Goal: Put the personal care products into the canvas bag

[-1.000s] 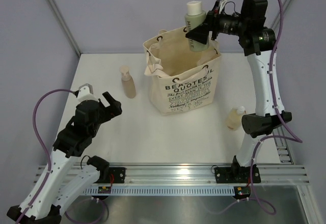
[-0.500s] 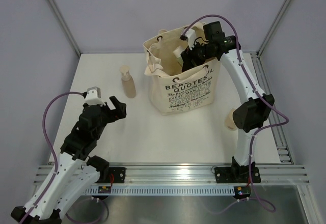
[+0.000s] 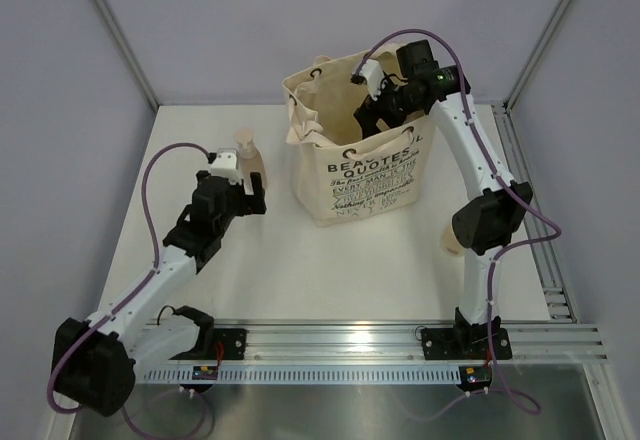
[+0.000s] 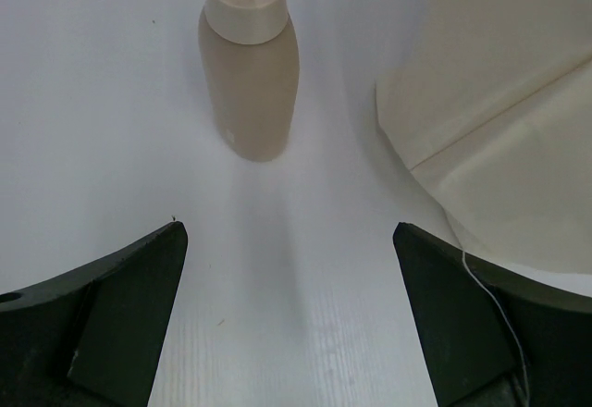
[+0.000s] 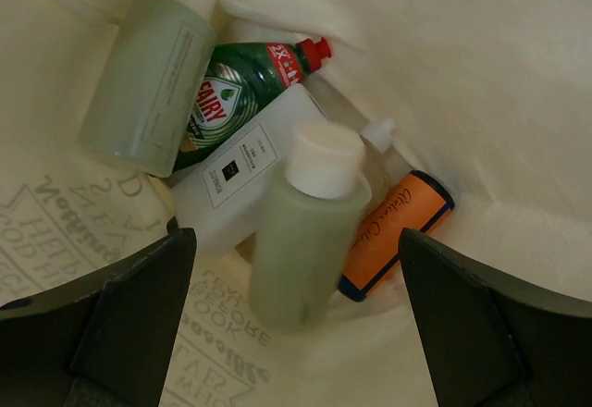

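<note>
The canvas bag (image 3: 372, 175) stands upright at the table's back centre. My right gripper (image 3: 378, 110) is down inside its mouth, and in the right wrist view it (image 5: 296, 237) is open. A sage-green bottle (image 5: 307, 240) is blurred between the wide-apart fingers and touches neither. Under it lie another sage-green tube (image 5: 148, 74), a green bottle with a red cap (image 5: 242, 81), a white bottle (image 5: 231, 180) and an orange one (image 5: 393, 227). The beige pump bottle (image 3: 250, 163) stands left of the bag. My left gripper (image 3: 250, 196) is open just short of it (image 4: 248, 65).
A small cream bottle (image 3: 456, 236) stands on the table at the right, partly behind the right arm. The bag's side (image 4: 499, 102) is close to the right of my left gripper. Enclosure posts stand at the back corners.
My right arm lowered the sage-green bottle from above the bag into its mouth and let it go. My left arm reached forward towards the beige pump bottle.
</note>
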Action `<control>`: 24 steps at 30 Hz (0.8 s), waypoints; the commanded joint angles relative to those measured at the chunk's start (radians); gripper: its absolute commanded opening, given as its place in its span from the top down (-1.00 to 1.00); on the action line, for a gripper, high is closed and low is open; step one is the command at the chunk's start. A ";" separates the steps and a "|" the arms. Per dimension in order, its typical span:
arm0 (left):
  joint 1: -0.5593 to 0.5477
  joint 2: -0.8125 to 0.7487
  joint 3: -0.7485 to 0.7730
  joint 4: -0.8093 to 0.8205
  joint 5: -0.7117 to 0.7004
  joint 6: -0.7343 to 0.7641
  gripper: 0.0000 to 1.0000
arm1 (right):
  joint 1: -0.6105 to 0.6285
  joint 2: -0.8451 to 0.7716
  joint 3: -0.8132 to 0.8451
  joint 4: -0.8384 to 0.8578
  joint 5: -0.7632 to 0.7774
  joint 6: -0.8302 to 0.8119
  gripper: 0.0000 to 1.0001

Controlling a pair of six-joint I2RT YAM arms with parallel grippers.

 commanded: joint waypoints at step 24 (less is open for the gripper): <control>0.150 0.687 0.317 0.426 0.008 -0.150 -0.94 | -0.165 -0.341 -0.039 0.144 -0.411 0.276 -0.99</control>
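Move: Ahead of the open left hand by about 15 cm, perhaps 1 cm to its right, stands the pump bottle, its middle some 8 cm below the hand; the canvas bag's middle is roughly 28 cm to that hand's right and 14 cm ahead. The right hand is inside the bag, already open, with the released green bottle some 10 cm below, 2 cm ahead and 4 cm left. The cream bottle is about 20 cm back, 21 cm right and 17 cm below the right hand. Reaching forward some 14 cm and sinking about 5 cm, mostly early on, the left hand brings its wide-open fingers around the upper part of the pump bottle without closing. Meanwhile the open right hand climbs about 16 cm out of the bag, drawing back 6 cm, its wrist rolling some 25 degrees so that its left side rises. ##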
